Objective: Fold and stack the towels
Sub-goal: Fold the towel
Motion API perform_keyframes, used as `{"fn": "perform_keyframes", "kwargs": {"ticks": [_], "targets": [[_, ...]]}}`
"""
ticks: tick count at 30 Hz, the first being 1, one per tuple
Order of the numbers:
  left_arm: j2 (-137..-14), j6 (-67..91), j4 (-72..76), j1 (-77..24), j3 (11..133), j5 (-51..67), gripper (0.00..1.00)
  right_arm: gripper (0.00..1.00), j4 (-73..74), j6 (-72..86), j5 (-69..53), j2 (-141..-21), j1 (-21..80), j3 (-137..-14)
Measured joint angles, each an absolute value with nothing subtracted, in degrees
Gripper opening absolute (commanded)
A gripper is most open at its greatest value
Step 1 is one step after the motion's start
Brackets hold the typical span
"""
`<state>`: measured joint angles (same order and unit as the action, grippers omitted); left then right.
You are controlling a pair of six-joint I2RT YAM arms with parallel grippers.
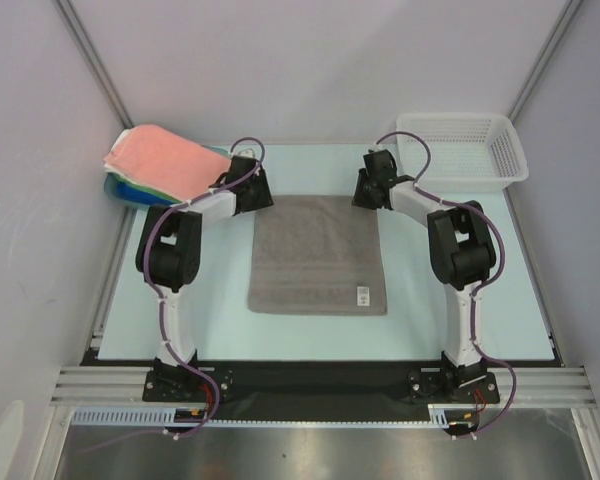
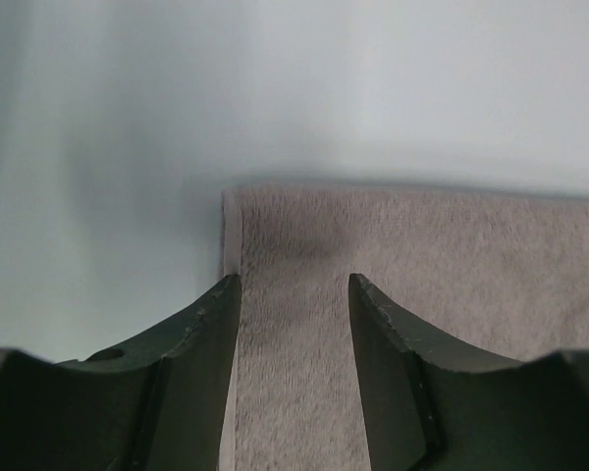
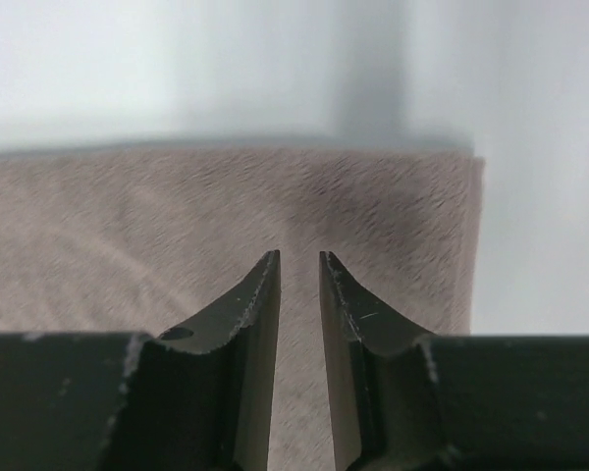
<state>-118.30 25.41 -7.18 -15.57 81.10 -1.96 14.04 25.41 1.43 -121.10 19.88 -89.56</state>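
Observation:
A grey towel [image 1: 318,255] lies flat in the middle of the table, with a small white tag [image 1: 362,295] near its front right corner. My left gripper [image 1: 252,187] hovers at the towel's far left corner [image 2: 238,201], open, with cloth showing between its jaws [image 2: 294,280]. At the far right corner, my right gripper [image 1: 368,188] has its jaws only a narrow gap apart [image 3: 299,255], and nothing is pinched between them. The grey towel [image 3: 128,226] fills the lower part of the right wrist view. A salmon pink towel [image 1: 165,158] tops a stack at the far left.
The stack rests on a blue tray [image 1: 118,190], with green and blue towel edges showing under the pink one. A white perforated basket [image 1: 460,150] stands at the far right corner. Grey walls enclose the table on three sides.

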Motion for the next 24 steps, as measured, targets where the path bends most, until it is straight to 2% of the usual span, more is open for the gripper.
{"fn": "perform_keyframes", "kwargs": {"ticks": [7,14,24], "targets": [[-124.1,25.7,-11.1,-15.6,88.3,-4.4,0.51,0.27,15.1,25.4,0.1,-125.2,15.5,-91.2],[-124.6,26.0,-12.6,-15.6,89.4,-7.1,0.52,0.27,15.1,25.2,0.1,-125.5,13.4,-91.6],[-124.7,25.4,-15.1,-15.4,90.6,-10.6,0.54,0.34,14.7,23.9,1.1,-125.5,13.3,-91.6]]}}
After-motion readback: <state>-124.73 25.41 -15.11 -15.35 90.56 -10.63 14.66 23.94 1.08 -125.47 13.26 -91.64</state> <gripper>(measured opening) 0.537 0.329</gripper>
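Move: The grey towel's far left corner lies about 2 cm to the left hand's left and 3 cm ahead, some 2 cm below; the blue basket is roughly 28 cm to that hand's left and 7 cm farther out. The towel's far right corner is about 6 cm to the right hand's right, 3 cm ahead and 3 cm below, with the white basket some 29 cm right and 14 cm ahead. Outward towards the towel's two far corners: the right hand slides about 6 cm right while sinking some 3 cm and edging 2 cm forward, turning slightly clockwise. The left hand first eases forward and down about 2 cm, then shifts 2.5 cm left, rolling its left side up a little. Both stay partly open, ending with fingertips astride the towel's side edges just short of the corners; firm touch can't be seen. ##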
